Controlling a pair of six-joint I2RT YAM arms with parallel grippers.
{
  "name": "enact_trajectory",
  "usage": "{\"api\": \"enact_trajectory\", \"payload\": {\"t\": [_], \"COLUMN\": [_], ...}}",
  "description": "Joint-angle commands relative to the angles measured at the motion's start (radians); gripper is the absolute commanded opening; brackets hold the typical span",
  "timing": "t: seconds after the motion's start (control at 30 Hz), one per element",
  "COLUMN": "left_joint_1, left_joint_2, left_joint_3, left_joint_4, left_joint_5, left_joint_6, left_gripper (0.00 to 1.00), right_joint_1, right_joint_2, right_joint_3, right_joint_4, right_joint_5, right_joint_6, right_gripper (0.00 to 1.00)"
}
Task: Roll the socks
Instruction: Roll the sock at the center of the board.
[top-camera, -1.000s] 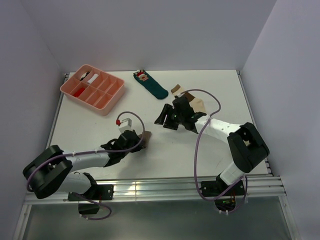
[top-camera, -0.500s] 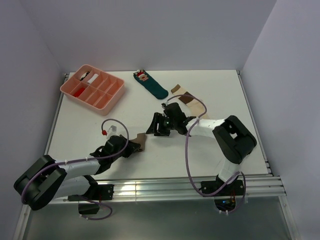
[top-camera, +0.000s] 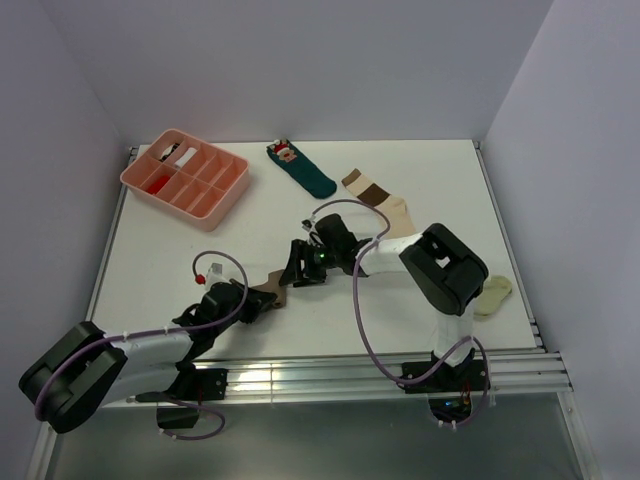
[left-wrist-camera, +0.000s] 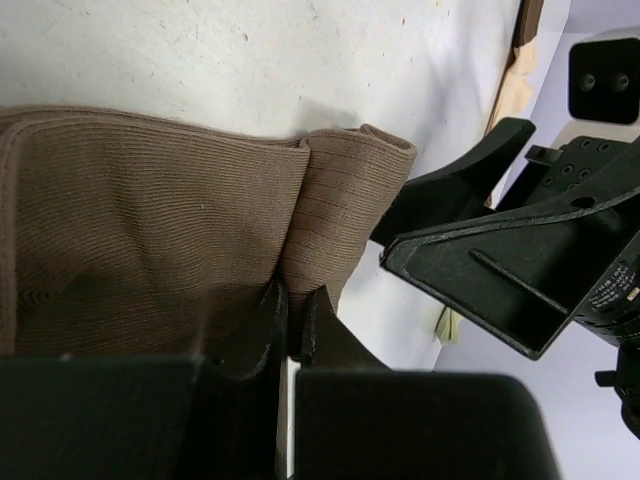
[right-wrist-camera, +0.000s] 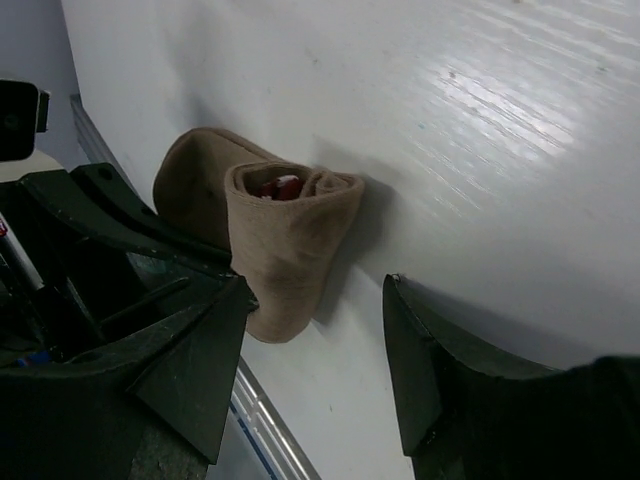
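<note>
The plain tan-brown sock lies on the white table, partly folded, with a pinched ridge of its fabric between the jaws of my left gripper, which is shut on it. In the right wrist view the same sock shows as a rolled end just past my right gripper, whose jaws stand open around bare table. In the top view the right gripper sits right beside the left gripper. The banded cream sock lies flat farther back.
A dark teal sock lies at the back centre. A pink compartment tray stands at the back left. A pale yellow-green soft item lies at the right, by the right arm's elbow. Metal rails run along the near edge.
My right gripper has moved left from over the banded sock to the tan sock. My left gripper has drawn the tan sock slightly toward the near left.
</note>
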Motion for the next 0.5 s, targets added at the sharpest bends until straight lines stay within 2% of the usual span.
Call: {"api": "enact_trajectory", "payload": {"t": [0.0,0.17,0.27,0.37,0.4,0.47], "left_joint_1": [0.002,0.002,0.002,0.002,0.004,0.005], "left_joint_2": [0.029,0.005,-0.018,-0.033,-0.041,-0.044], "left_joint_3": [-0.027,-0.041,-0.047,-0.038,-0.033,-0.021], "left_joint_4": [-0.046,-0.069,-0.090,-0.132,-0.141,-0.152], "left_joint_5": [0.019,0.014,0.010,-0.001,-0.004,-0.004], "left_joint_6": [-0.016,-0.031,-0.033,-0.022,-0.019,0.004], "left_gripper": [0.00,0.00,0.00,0.01,0.01,0.01], "right_joint_1": [0.017,0.030,0.035,0.040,0.040,0.040], "right_joint_2": [0.043,0.099,0.141,0.172,0.173,0.166], "right_joint_3": [0.046,0.082,0.101,0.112,0.107,0.101], "right_joint_4": [0.035,0.011,-0.002,-0.020,-0.025,-0.034], "right_joint_5": [-0.037,-0.054,-0.077,-0.089,-0.089,-0.078], "right_joint_6": [-0.023,-0.041,-0.054,-0.072,-0.084,-0.094], "right_gripper": [0.64,0.62,0.57,0.42,0.31,0.16]}}
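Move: The brown sock's roll lies about 3 cm left of the right hand point, 1 cm nearer the base and 1 cm lower. The left fingers already pinch that roll; its middle is some 2 cm ahead of the left hand and 3 cm to its right, nearly level. From the right hand, the green sock lies roughly 28 cm ahead and 2 cm to the right, and the striped sock about 21 cm ahead and 20 cm to the right, both some 3 cm lower. Slide the open right gripper some 3 cm left onto the brown sock's roll, sinking about 1 cm late in the reach and swinging the wrist a few degrees counter-clockwise. As the reach eases off, shut the fingers most of the way to pinch the roll from both sides. Keep the left gripper where it is, still clamping the sock. ##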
